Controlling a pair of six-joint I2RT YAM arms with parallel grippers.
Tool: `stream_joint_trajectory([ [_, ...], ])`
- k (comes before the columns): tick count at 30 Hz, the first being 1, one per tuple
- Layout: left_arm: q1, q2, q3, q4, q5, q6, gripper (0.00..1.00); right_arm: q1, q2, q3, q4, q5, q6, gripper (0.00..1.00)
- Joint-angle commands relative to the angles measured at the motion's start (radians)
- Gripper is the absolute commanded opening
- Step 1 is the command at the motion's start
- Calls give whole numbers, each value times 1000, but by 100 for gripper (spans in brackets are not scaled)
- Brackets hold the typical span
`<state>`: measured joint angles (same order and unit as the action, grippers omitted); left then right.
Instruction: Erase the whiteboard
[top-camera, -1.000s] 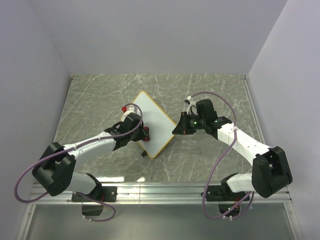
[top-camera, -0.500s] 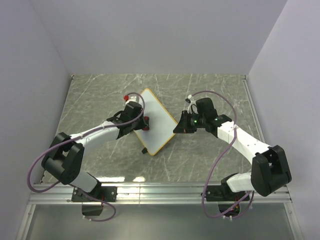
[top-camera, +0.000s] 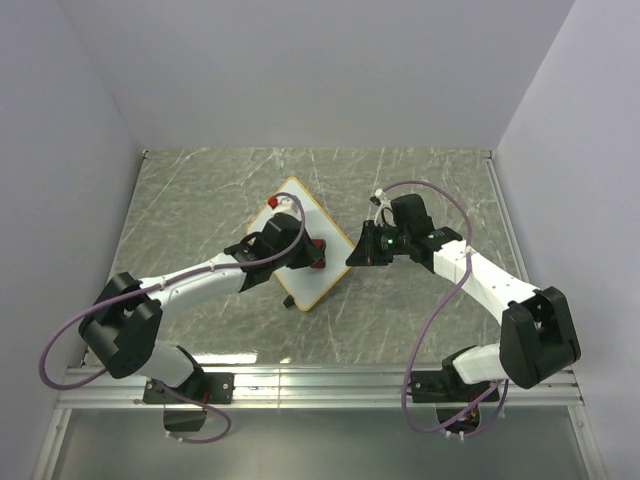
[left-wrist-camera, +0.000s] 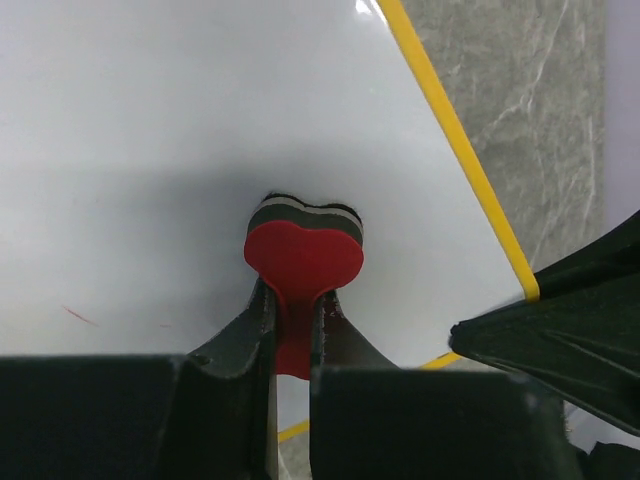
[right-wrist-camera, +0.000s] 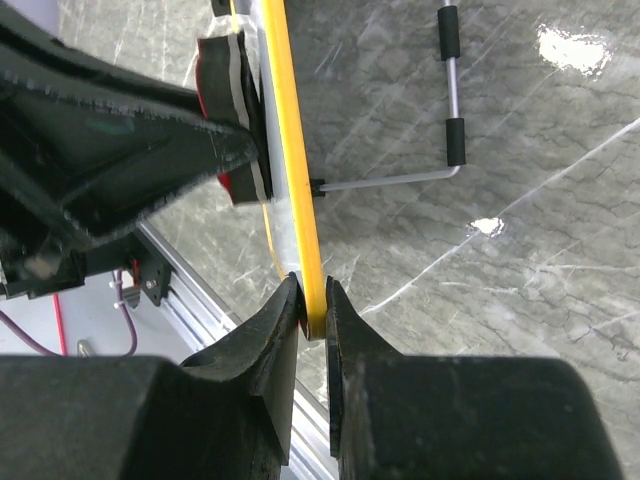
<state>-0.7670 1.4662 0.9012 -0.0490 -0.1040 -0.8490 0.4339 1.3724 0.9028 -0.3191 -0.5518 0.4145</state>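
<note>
The whiteboard (top-camera: 318, 283), white with a yellow frame, is held at a slant, turned like a diamond, over the grey marble table. My left gripper (top-camera: 312, 252) is shut on a red-and-black eraser (left-wrist-camera: 303, 255), which it presses flat on the white surface (left-wrist-camera: 200, 120) near the board's right corner. A faint red stroke (left-wrist-camera: 80, 316) shows to the eraser's left. My right gripper (top-camera: 353, 255) is shut on the board's yellow edge (right-wrist-camera: 300, 200) at that right corner, one finger on each face. The right wrist view also shows the eraser (right-wrist-camera: 235, 95) against the board.
A wire stand with two black feet (right-wrist-camera: 452, 100) sticks out from the board's back. One black foot (top-camera: 290, 302) shows at the board's near corner. An aluminium rail (top-camera: 320, 382) runs along the table's near edge; grey walls close in the left, right and far sides.
The left gripper has swept the eraser over the board, first toward the far side, then right toward the right corner. The right gripper has kept its hold on the board's edge.
</note>
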Motion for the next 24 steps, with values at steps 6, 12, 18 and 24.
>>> stream_joint_trajectory([
  [6, 90, -7, -183, 41, -23, -70, 0, 29, 25, -24, -60, 55, -82, 0],
  [12, 98, -17, -309, 110, -57, -120, 0, 29, 27, -30, -51, 52, -74, 0],
  [18, 172, -10, -343, 97, -115, -159, 0, 31, 31, -16, -44, 49, -62, 0],
  [24, 228, 6, -338, 81, -152, -157, 0, 29, 28, 2, -74, 55, -71, 0],
])
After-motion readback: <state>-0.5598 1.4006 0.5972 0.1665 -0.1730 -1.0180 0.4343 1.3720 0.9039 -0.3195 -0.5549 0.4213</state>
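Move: On the board's sloping face, the faint leftover red mark lies about 8 cm left, 3 cm ahead and 5 cm below the left hand, which already holds the eraser. Beyond it, the board's yellow left edge is some 13 cm left, 2 cm ahead and 7 cm down; the right-hand corner is about 9 cm right and 1 cm back, slightly higher. From the right hand, gripping that corner, the mark is about 17 cm left, 4 cm ahead, 7 cm down. Wiping leftward and down the tilted board, the left hand carries the eraser about 10 cm left and some 6 cm lower, with a little forward drift, over the red mark towards the left edge. It slackens midway, then speeds up again, the wrist swinging some 20 degrees counter-clockwise. The eraser stays gripped and on the board face, while the right hand stays still, keeping its pinch on the raised corner. ##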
